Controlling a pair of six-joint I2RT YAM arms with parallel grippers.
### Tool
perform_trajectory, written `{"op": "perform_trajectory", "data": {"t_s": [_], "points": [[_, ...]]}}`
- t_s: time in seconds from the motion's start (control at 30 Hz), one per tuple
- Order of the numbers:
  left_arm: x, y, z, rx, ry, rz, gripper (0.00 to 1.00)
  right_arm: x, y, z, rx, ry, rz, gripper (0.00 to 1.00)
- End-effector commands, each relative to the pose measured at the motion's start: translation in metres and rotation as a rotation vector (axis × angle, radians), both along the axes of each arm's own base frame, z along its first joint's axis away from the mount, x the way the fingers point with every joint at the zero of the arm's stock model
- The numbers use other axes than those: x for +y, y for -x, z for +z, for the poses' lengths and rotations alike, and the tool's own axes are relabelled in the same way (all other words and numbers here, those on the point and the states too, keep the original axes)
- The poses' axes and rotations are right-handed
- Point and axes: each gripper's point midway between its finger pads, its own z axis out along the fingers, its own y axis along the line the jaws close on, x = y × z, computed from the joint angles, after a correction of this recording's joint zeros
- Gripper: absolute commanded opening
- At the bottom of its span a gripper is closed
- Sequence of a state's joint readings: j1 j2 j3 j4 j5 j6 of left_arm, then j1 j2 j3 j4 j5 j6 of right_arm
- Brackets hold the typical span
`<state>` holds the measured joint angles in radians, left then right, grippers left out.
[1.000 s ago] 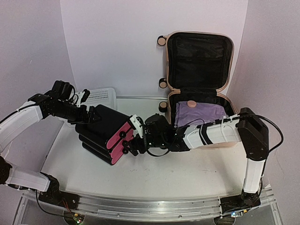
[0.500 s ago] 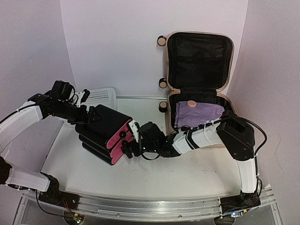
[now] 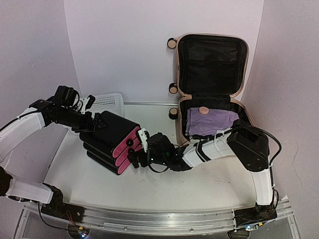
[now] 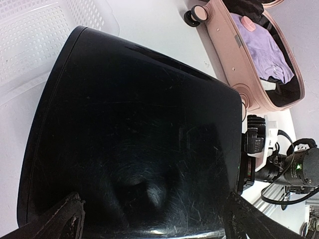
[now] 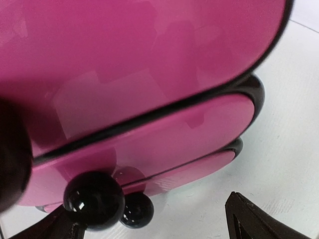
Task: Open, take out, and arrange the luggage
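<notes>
The beige-pink luggage (image 3: 212,35) stands at the back right with its lid raised, black lining showing; it also appears in the left wrist view (image 4: 234,64). Purple cloth (image 3: 212,121) and a small pink round piece (image 3: 203,110) lie in its base. A black box (image 3: 107,132) with three pink drawer fronts (image 5: 149,64) sits tilted at centre left. My left gripper (image 3: 89,121) is open at the box's back edge (image 4: 149,224), fingers at either side. My right gripper (image 3: 137,149) stands open at the drawer fronts, a black knob (image 5: 94,199) by its left finger.
A white mesh basket (image 3: 107,102) lies behind the black box at the back left (image 4: 30,45). The white wall runs close behind the luggage. The right arm stretches across the table in front of the luggage base.
My right arm has moved down a little at the pink drawer fronts, and its jaws have spread a little wider. The left arm and the box have stayed put.
</notes>
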<state>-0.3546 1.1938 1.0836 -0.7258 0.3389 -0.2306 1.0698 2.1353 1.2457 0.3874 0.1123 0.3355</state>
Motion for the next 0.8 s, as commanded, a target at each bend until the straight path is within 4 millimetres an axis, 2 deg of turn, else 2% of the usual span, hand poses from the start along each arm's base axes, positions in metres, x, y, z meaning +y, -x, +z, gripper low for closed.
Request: {"op": "perform_trajectory", "data": {"t_s": [0.0,0.17,0.3,0.43,0.53,0.77], "points": [[0.007,0.024,-0.030,0.144,-0.039,0.004,0.98,-0.007,0.000,0.046,-0.060,-0.088,-0.015,0.98],[0.006,0.023,-0.030,0.146,-0.040,0.004,0.98,-0.017,0.013,0.051,-0.063,-0.064,0.034,0.98],[0.007,0.024,-0.030,0.145,-0.042,0.004,0.98,-0.015,0.023,0.070,-0.096,-0.071,0.103,0.93],[0.007,0.023,-0.031,0.148,-0.042,0.004,0.98,-0.005,0.030,0.091,-0.118,-0.099,0.177,0.90],[0.006,0.022,-0.030,0.147,-0.039,0.003,0.98,0.002,0.026,0.097,-0.132,-0.108,0.174,0.88],[0.007,0.024,-0.028,0.139,-0.036,0.005,0.98,0.020,0.013,0.107,-0.149,-0.130,0.159,0.71]]}}
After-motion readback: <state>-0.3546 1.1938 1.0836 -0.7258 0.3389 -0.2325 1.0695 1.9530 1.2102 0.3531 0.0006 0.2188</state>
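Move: The black case's top drawer knob is roughly 8 cm above the open right hand, about 2 cm to its left and 2 cm back. From that hand, the middle knob sits about 3 cm higher, 2 cm left and 2 cm back. The case's body is centred about 9 cm left, 3 cm ahead and 3 cm higher. From the left hand, the top knob lies some 11 cm right, 5 cm back and 4 cm lower. The top drawer's knob is what the right hand comes up to: it first backs off to the right and back by some 2.5 cm, then climbs to about 8 cm above its start while swinging back left towards the knob. The wrist turns about 10 degrees counter-clockwise, and the fingers start closing from wide open, one on either side of the knob; the left hand stays still and open at the case's top. ##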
